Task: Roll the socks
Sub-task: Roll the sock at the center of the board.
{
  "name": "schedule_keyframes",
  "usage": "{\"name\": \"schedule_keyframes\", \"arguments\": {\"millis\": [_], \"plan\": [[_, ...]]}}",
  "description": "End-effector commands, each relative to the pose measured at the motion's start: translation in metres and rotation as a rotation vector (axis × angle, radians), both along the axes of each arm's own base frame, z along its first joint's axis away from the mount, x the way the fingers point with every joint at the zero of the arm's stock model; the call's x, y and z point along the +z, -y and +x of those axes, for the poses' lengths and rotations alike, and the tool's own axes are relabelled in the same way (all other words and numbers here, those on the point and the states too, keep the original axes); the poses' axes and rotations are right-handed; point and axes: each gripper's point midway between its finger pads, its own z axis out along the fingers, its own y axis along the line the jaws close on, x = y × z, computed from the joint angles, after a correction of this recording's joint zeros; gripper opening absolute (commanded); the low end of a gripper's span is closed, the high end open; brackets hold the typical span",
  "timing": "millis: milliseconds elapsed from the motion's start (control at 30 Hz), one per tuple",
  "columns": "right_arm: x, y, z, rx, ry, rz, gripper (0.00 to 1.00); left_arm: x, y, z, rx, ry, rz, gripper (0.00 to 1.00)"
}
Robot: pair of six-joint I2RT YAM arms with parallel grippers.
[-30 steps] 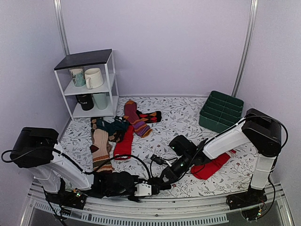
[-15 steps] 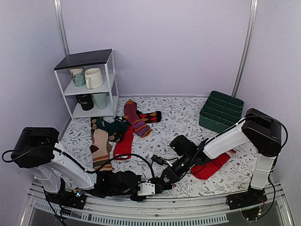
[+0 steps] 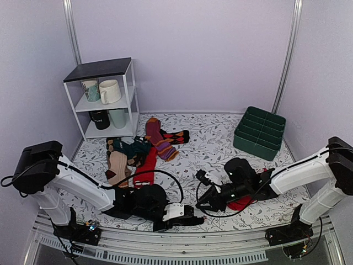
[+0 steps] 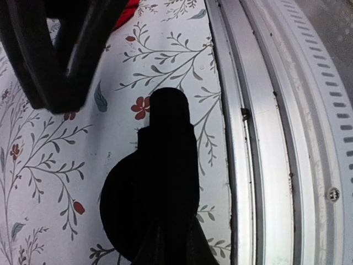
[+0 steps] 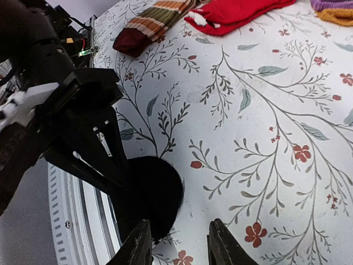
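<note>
The black socks (image 5: pixel 157 193) are a rounded bundle on the flowered tablecloth next to the near rail. They also show in the left wrist view (image 4: pixel 124 215) and as a small dark lump in the top view (image 3: pixel 193 212). My left gripper (image 3: pixel 186 212) lies low along the near edge and is shut on the bundle; its dark fingers (image 5: pixel 105 165) run into it. My right gripper (image 5: pixel 176 245) is open and empty, just above the cloth, with the bundle by its left finger. In the top view the right gripper (image 3: pixel 203 200) sits just right of and beyond the bundle.
The metal rail (image 4: pixel 265 138) runs right beside the bundle. A big red sock (image 3: pixel 240 203) lies under the right arm. Several socks lie at the back left, among them a red one (image 3: pixel 146 165) and a purple-and-orange one (image 3: pixel 159 141). There is a white shelf (image 3: pixel 105 99) with mugs and a green bin (image 3: pixel 259 132).
My left gripper has stayed almost in place at the near edge with the black bundle. My right gripper has moved up and to the right, and now sits a little apart from the bundle.
</note>
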Motion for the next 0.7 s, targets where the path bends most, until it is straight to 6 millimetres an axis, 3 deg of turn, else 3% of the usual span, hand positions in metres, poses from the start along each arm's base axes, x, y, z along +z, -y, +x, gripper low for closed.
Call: {"name": "schedule_keyframes", "arguments": {"millis": [0,67,300,400,667], "plan": [[0.034,0.008,0.010,-0.022,0.241,0.157,0.37,-0.045,-0.035,-0.031,-0.038,-0.240,0.210,0.00],[0.038,0.012,0.000,0.001,0.280,0.206,0.41,-0.049,-0.035,-0.031,-0.035,-0.280,0.229,0.00],[0.006,0.009,-0.027,0.082,0.323,0.135,0.44,-0.058,-0.034,-0.028,-0.013,-0.361,0.263,0.00],[0.003,0.004,-0.038,0.121,0.319,0.133,0.46,-0.062,-0.035,-0.028,-0.007,-0.374,0.275,0.00],[0.001,0.006,-0.054,0.203,0.286,0.130,0.63,-0.066,-0.035,-0.028,-0.005,-0.386,0.288,0.00]]}}
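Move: The black sock is in the left fingers, its middle about 4 cm right of that hand, 1 cm ahead and 1 cm below. From the empty right hand it lies some 4 cm back, 5 cm left and 4 cm down. The red sock on the right is roughly 17 cm right of the right hand, 8 cm ahead and 5 cm lower; the red sock on the left is about 17 cm ahead, 22 cm left and 5 cm below. The left fingers keep their pinch on the black sock and carry it about 2 cm right and 1 cm back, rolling it some 15 degrees. The free right hand first hops up a little and right, then sweeps back about 5 cm while sinking again and edging left, rolling about 15 degrees and opening wider to straddle the sock's free end, contact not visible. ##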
